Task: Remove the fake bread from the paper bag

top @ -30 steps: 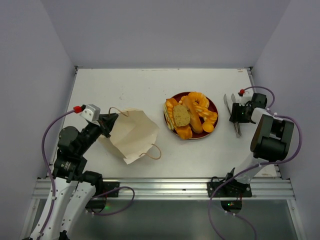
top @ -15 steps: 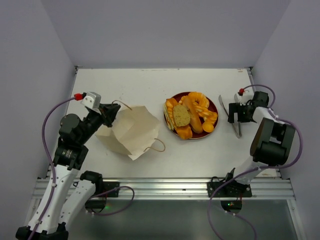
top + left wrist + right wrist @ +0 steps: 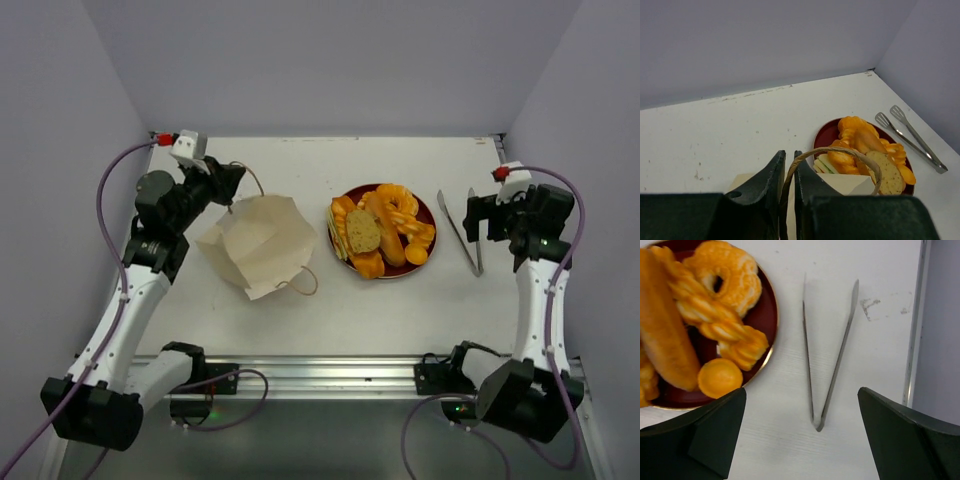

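Observation:
The paper bag lies crumpled left of centre, its inside hidden. My left gripper is shut on the bag's far loop handle, and the thin brown cord runs between the jaws. The fake bread is piled on the red plate. In the right wrist view I see a ring doughnut, a braided loaf, a long roll and a small round piece. My right gripper hangs wide open above metal tongs, holding nothing.
The tongs lie flat on the white table between the plate and the right edge rail. The bag's near handle rests on the table. Grey walls close in the back and both sides.
My left gripper has moved up and back with the handle, pulling the bag's far side along. My right gripper has opened, let go of the tongs and lifted away.

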Robot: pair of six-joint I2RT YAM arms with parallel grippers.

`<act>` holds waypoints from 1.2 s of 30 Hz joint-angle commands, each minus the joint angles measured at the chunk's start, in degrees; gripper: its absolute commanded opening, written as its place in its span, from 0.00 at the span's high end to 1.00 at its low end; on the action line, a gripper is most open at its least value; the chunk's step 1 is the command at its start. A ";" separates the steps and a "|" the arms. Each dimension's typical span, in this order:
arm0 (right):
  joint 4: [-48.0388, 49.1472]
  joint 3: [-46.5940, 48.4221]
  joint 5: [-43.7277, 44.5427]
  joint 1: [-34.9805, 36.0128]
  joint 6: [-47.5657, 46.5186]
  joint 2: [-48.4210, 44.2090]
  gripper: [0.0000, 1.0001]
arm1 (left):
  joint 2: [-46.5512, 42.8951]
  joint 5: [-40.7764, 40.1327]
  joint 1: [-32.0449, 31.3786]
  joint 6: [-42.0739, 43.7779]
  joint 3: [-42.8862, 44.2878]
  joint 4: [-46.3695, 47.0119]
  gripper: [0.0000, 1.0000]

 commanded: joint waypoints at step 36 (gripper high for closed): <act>-16.89 -5.91 -18.04 -0.25 -7.31 -14.79 0.01 | 31.36 6.04 18.41 -19.50 24.18 13.20 0.27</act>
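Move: I still pinch the bag's handle in my left hand; the paper bag sags tilted below it, its middle some 20 cm down and 3 cm back. The bare spot where the bag is to stand lies about 11 cm ahead, 5 cm left and 34 cm below my left hand. The bread plate is roughly 30 cm to that hand's right and 6 cm ahead, down on the table. From my right hand the spot is about 12 cm ahead and 54 cm left, 20 cm lower. With the handle pinched, I carry the bag forward about 16 cm and, mostly later, some 9 cm left at nearly level height, rolling my left hand some 20 degrees so its left side drops. I stop there and spread my left fingers wide around the handle. My empty right hand rises briefly, draws back and left from the tongs, sinks again and stays open. ##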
